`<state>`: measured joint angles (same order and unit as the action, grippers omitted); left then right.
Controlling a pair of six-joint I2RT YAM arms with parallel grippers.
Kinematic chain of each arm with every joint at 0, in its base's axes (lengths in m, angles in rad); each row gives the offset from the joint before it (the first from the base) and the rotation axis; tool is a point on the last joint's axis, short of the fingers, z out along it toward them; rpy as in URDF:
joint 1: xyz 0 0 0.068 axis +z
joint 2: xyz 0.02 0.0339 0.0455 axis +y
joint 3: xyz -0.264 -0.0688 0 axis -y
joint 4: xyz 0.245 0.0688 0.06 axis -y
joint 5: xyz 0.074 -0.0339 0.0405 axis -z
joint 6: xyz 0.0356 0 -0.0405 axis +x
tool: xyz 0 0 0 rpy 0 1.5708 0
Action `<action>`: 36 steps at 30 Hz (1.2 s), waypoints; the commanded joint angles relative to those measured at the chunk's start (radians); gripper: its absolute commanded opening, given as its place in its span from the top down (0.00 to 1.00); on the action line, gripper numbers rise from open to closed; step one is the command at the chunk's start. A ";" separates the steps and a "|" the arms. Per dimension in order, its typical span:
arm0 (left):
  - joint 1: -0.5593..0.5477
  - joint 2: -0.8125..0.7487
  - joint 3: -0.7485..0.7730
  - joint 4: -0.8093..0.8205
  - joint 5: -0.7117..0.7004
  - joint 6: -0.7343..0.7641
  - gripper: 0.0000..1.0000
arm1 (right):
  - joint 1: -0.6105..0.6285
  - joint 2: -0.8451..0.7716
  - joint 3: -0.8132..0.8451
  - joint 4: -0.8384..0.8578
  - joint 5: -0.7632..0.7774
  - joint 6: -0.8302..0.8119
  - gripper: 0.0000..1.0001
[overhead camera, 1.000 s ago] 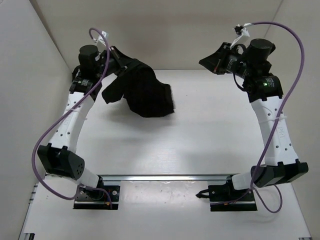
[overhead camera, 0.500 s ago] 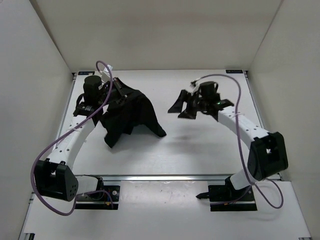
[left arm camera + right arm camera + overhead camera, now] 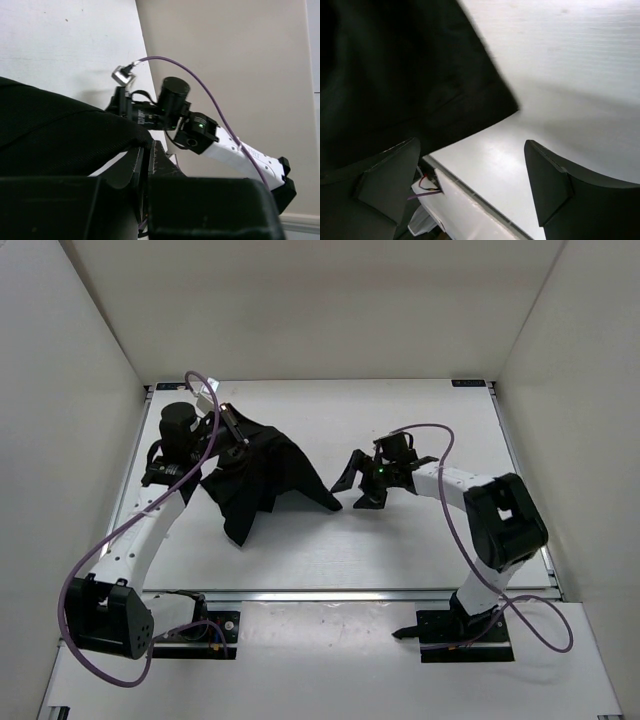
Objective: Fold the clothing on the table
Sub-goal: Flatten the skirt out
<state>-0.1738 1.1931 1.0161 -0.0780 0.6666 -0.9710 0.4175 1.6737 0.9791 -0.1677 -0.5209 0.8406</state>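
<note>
The black clothing (image 3: 262, 475) hangs bunched from my left gripper (image 3: 238, 432), which holds its top edge above the table (image 3: 420, 550); the lower folds and a right corner rest on the surface. In the left wrist view the jaws (image 3: 146, 145) are pinched together on the black fabric (image 3: 55, 135). My right gripper (image 3: 354, 485) sits low just right of that corner, open with nothing in it. In the right wrist view its fingers (image 3: 390, 175) stand wide apart around bare table (image 3: 560, 75), with the clothing's edge (image 3: 410, 85) just ahead of the open right gripper (image 3: 471, 145).
White walls enclose the table on the left, back and right. A metal rail (image 3: 330, 593) runs along the near edge, with both arm bases on its near side. Purple cables loop off each arm. The right arm (image 3: 200, 135) shows in the left wrist view.
The right arm has swung down from high at the back right to the table beside the clothing's right corner, and its gripper has opened. The left arm shifted the hanging clothing slightly.
</note>
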 commanded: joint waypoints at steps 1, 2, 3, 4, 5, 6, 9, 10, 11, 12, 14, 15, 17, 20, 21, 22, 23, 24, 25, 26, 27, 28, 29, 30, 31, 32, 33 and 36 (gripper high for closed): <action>0.010 -0.039 -0.001 0.050 0.022 -0.002 1.00 | 0.012 0.067 0.049 0.013 0.030 -0.032 0.18; 0.004 -0.043 -0.005 0.049 0.024 -0.008 1.00 | 0.012 0.101 0.068 -0.005 0.025 -0.044 0.18; 0.010 -0.043 -0.008 0.052 0.030 -0.009 1.00 | 0.014 0.124 0.078 -0.022 0.022 -0.054 0.18; 0.004 -0.047 -0.010 0.061 0.027 -0.015 1.00 | 0.023 0.144 0.096 -0.035 0.013 -0.049 0.19; 0.003 -0.044 -0.013 0.058 0.024 -0.012 1.00 | 0.035 0.150 0.095 -0.042 0.010 -0.061 0.19; 0.005 -0.046 -0.017 0.066 0.022 -0.018 1.00 | 0.046 0.165 0.104 -0.050 0.010 -0.063 0.20; 0.008 -0.049 -0.028 0.066 0.025 -0.031 1.00 | 0.089 0.213 0.159 -0.102 0.099 -0.103 0.21; 0.008 -0.052 -0.034 0.092 0.031 -0.034 1.00 | 0.096 0.240 0.191 -0.136 0.119 -0.115 0.22; 0.016 -0.053 -0.039 0.095 0.036 -0.034 1.00 | 0.109 0.251 0.202 -0.141 0.128 -0.120 0.29; 0.013 -0.055 -0.040 0.093 0.030 -0.037 1.00 | 0.112 0.282 0.229 -0.168 0.127 -0.136 0.32; 0.022 -0.058 -0.037 0.084 0.028 -0.035 1.00 | 0.121 0.323 0.271 -0.207 0.125 -0.158 0.65; 0.022 -0.056 -0.037 0.086 0.030 -0.034 1.00 | 0.128 0.339 0.286 -0.220 0.130 -0.166 0.79; 0.025 -0.061 -0.036 0.083 0.033 -0.032 1.00 | 0.132 0.337 0.290 -0.233 0.102 -0.189 1.00; 0.031 -0.053 -0.040 0.089 0.028 -0.031 1.00 | 0.113 0.258 0.256 -0.207 0.067 -0.199 1.00; 0.033 -0.053 -0.037 0.093 0.034 -0.034 1.00 | 0.104 0.232 0.250 -0.211 0.087 -0.205 1.00; 0.042 -0.046 -0.034 0.102 0.034 -0.046 1.00 | 0.087 0.165 0.257 -0.220 0.102 -0.219 1.00; 0.043 -0.041 -0.015 0.119 0.036 -0.049 1.00 | 0.073 0.097 0.266 -0.231 0.119 -0.233 0.99; 0.054 -0.018 0.014 0.124 0.030 -0.060 1.00 | 0.048 0.013 0.291 -0.240 0.124 -0.236 1.00; 0.066 -0.017 0.039 0.123 0.024 -0.067 1.00 | 0.014 -0.029 0.320 -0.248 0.121 -0.239 1.00; 0.071 -0.001 0.096 0.107 0.012 -0.070 1.00 | -0.003 -0.102 0.357 -0.248 0.114 -0.248 1.00; 0.080 0.013 0.157 0.089 -0.027 -0.066 1.00 | -0.029 -0.162 0.404 -0.254 0.120 -0.252 1.00; 0.077 0.016 0.186 0.089 -0.053 -0.066 1.00 | -0.061 -0.195 0.433 -0.275 0.113 -0.262 1.00; 0.086 0.028 0.241 0.090 -0.070 -0.074 1.00 | -0.089 -0.230 0.490 -0.292 0.107 -0.284 1.00; 0.092 0.040 0.286 0.099 -0.071 -0.081 1.00 | -0.098 -0.250 0.547 -0.327 0.107 -0.302 1.00; 0.103 0.042 0.317 0.103 -0.074 -0.104 1.00 | -0.118 -0.267 0.569 -0.348 0.096 -0.314 1.00; 0.114 0.048 0.332 0.119 -0.067 -0.124 1.00 | -0.140 -0.282 0.607 -0.364 0.084 -0.339 1.00; 0.118 0.054 0.352 0.130 -0.067 -0.129 1.00 | -0.146 -0.302 0.625 -0.378 0.087 -0.351 1.00; 0.112 0.043 0.365 0.113 -0.056 -0.143 1.00 | -0.200 -0.362 0.641 -0.412 0.059 -0.345 1.00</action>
<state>-0.0612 1.2613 1.3556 0.0143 0.6174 -1.0828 0.2398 1.3251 1.6234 -0.4812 -0.4274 0.5312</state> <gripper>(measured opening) 0.115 0.010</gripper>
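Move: Some 4 cm to the left of the open right hand, 2 cm nearer the base and 6 cm below it, lies the free corner of the skirt. From that hand, the skirt's gathered upper part, held in the left fingers, is about 16 cm left, 2 cm ahead and 21 cm up; its near tip is roughly 26 cm left and 10 cm back, 5 cm below. From the left hand the free corner is about 12 cm right, 2 cm back and 28 cm down. Dipping and sliding left about 5 cm, the right hand shuts its wide-open fingers on the skirt's free corner, then sweeps it up nearly 40 cm, also right and somewhat forward, fingers tipping up some 45 degrees. The left hand keeps its pinch, nearly still at first, then late rises about 13 cm, drifting forward and left. ##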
